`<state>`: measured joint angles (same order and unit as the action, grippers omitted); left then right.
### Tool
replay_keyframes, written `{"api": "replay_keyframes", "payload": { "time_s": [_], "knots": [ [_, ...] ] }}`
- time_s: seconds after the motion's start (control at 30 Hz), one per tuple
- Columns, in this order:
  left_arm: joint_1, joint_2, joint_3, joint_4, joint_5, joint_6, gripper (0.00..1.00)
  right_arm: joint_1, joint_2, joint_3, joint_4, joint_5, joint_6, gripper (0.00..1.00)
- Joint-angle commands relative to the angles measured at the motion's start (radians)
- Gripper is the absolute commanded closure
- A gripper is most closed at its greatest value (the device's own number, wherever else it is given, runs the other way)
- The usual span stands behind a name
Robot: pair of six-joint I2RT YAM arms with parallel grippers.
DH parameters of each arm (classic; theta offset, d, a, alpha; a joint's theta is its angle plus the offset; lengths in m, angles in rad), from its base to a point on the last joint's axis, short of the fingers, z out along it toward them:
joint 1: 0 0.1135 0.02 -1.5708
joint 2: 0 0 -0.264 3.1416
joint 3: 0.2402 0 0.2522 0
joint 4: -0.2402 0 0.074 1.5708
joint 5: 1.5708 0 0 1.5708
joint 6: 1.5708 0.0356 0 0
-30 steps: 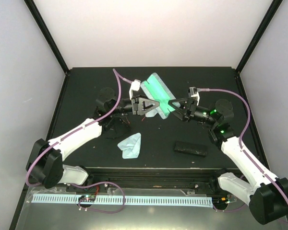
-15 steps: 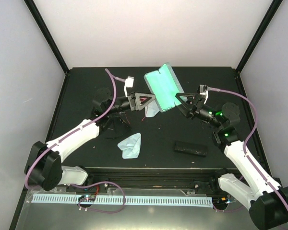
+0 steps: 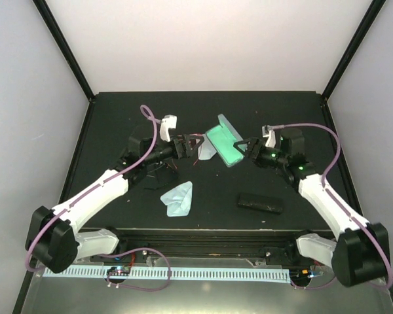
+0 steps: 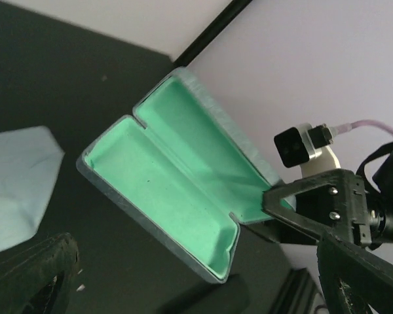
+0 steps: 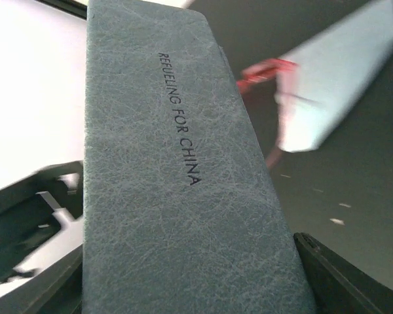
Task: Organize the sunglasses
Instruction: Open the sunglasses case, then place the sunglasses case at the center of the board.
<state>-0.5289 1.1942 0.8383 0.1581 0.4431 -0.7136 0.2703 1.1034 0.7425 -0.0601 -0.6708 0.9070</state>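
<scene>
My right gripper (image 3: 244, 149) is shut on one end of the pale blue case (image 3: 224, 144), which stands open with its green lining (image 4: 177, 190) showing. In the right wrist view the case's grey-blue outside (image 5: 183, 183) fills the frame between the fingers of that gripper (image 5: 190, 261). My left gripper (image 3: 191, 145) is open just left of the case, apart from it, and nothing lies between its jaws (image 4: 196, 268). The red sunglasses (image 5: 265, 69) lie blurred beside a cloth. I cannot make out the black sunglasses against the dark table.
A light blue cloth (image 3: 178, 198) lies near the front middle. Another cloth (image 3: 206, 152) lies under the open case. A closed black case (image 3: 260, 203) rests at the front right. Black frame posts (image 3: 62, 49) stand at the table's back corners.
My left gripper has let go of the case, opened wide and drawn back to the left. The right gripper has carried the open case lower and turned it.
</scene>
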Motion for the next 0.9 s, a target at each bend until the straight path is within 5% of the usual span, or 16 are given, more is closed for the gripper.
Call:
{"api": "replay_keyframes", "payload": {
  "time_s": [0.0,0.4,0.6,0.87],
  "knots": [
    [0.007,0.030,-0.001,-0.126,-0.027,0.080,0.01,-0.037,0.102,-0.016,-0.094,0.051,-0.231,0.71],
    [0.006,0.138,0.005,-0.099,0.028,0.086,0.01,-0.085,0.366,-0.088,0.046,0.010,-0.296,0.60],
    [0.007,0.147,0.008,-0.102,0.033,0.090,0.01,-0.085,0.373,-0.093,0.019,0.068,-0.316,0.23],
    [0.008,0.154,0.007,-0.109,0.026,0.101,0.01,-0.085,0.335,-0.063,-0.072,0.171,-0.384,0.02]
  ]
}}
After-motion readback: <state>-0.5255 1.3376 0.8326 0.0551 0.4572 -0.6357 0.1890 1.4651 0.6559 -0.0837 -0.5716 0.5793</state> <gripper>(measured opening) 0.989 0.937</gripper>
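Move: The right hand still pinches the opened sunglasses case by one end of its lid, high over the table. The spot where the case goes is some 18 cm below this hand, 3 cm ahead, level with it sideways. The cloth lies about 13 cm ahead and 8 cm left, the black case 12 cm back and 8 cm right, both about 19 cm down. From the left hand that spot is about 13 cm right, 3 cm ahead and 23 cm below. Down goes the right hand with the open case, about 16 cm and drifting some 4 cm to its right, the wrist rolling and tipping, to set it on the bare table between cloth and black case; once down, the fingers spread from their hold on the lid. The left hand, empty and wide open, sinks about 8 cm beside it and then stays. ##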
